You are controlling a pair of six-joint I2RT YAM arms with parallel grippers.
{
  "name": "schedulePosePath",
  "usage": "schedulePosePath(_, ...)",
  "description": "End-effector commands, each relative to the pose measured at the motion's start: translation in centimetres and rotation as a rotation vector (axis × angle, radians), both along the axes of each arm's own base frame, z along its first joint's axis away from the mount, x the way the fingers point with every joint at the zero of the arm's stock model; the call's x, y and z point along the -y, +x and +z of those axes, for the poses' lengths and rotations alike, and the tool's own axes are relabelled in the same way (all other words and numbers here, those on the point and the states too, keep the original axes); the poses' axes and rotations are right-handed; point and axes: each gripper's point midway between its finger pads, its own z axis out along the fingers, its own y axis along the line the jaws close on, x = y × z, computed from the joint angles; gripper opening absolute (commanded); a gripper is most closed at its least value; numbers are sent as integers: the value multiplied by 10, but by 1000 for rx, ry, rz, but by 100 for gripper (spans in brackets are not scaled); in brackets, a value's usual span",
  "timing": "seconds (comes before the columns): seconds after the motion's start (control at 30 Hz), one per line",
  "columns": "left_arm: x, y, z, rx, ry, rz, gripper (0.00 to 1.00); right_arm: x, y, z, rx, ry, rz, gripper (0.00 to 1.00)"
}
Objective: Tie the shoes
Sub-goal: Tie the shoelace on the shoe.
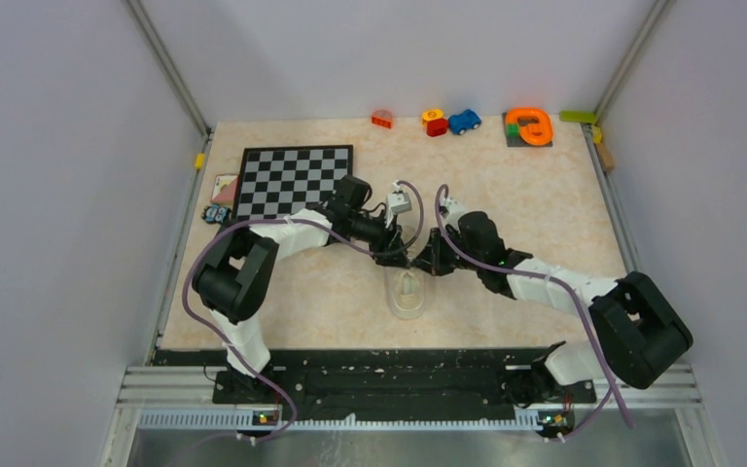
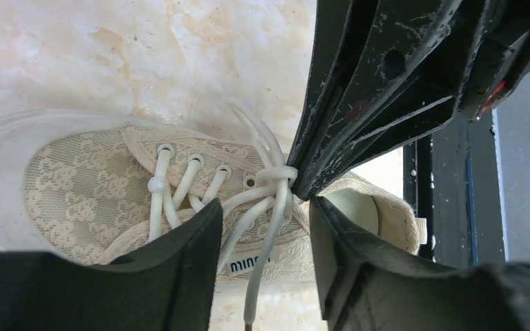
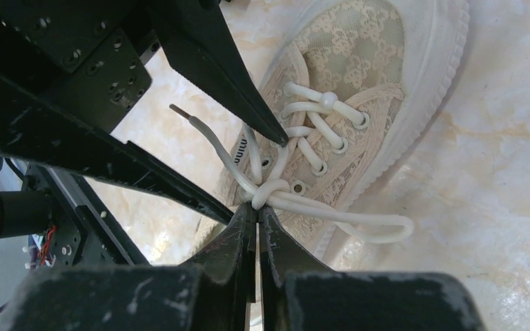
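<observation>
The cream shoe [image 1: 409,297] lies on the marble table, toe pointing away from the arms' bases. Its lace-patterned upper [image 2: 83,183] carries white laces crossed into a knot [image 3: 268,191] near the top eyelets. My right gripper [image 3: 257,207] is shut, its tips pressed against that knot; whether a strand is pinched does not show. A lace loop [image 3: 379,227] trails over the shoe's side onto the table. My left gripper [image 2: 266,234] stands open over the tongue, its fingers [image 2: 179,255] straddling a loose lace strand [image 2: 266,262]. Both grippers meet above the shoe [image 1: 415,259].
A chessboard [image 1: 297,180] lies at the back left with cards [image 1: 224,187] beside it. Small toys line the far edge: a red block [image 1: 382,119], a blue car [image 1: 464,121] and an orange ring piece [image 1: 529,126]. The metal rail [image 1: 399,394] runs along the near edge.
</observation>
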Motion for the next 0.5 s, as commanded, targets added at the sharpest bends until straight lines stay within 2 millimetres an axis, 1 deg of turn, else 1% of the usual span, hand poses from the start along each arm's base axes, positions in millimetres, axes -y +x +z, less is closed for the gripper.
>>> schedulePosePath(0.0,6,4,3,38,-9,-28,49,-13,5,23,38,22,44,0)
schedulePosePath(0.07,5,5,2,41,-1,-22,42,-12,4,24,31,12,50,0)
schedulePosePath(0.13,5,7,1,45,4,-17,37,-13,3,27,23,4,61,0)
schedulePosePath(0.33,7,7,3,45,-4,-24,14,-12,0,27,3,-7,75,0)
schedulePosePath(0.4,7,7,3,41,-5,-23,1,-12,1,28,2,-5,77,0)
schedulePosePath(0.43,7,7,2,38,-2,-22,0,-12,1,28,1,-5,76,0)
schedulePosePath(0.47,7,6,1,35,0,-23,0,-11,1,28,1,-7,74,3)
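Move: The white lace strand I want lies about 1 cm right of my left hand point, already between its open fingers. The knot is some 2 cm to the right and level in reach; the shoe's opening lies about 5 cm back and 5 cm below. The bow loop sticks out about 4 cm right and 1 cm ahead. From my right hand, the strand lies about 2 cm left and 1 cm ahead. I shut my left fingers from about half open and pinch the hanging lace strand just beside the knot, the hand itself barely shifting (under 1 cm). My right hand stays put with its fingers still shut on the lace at the knot, only tilting about 5 degrees. ##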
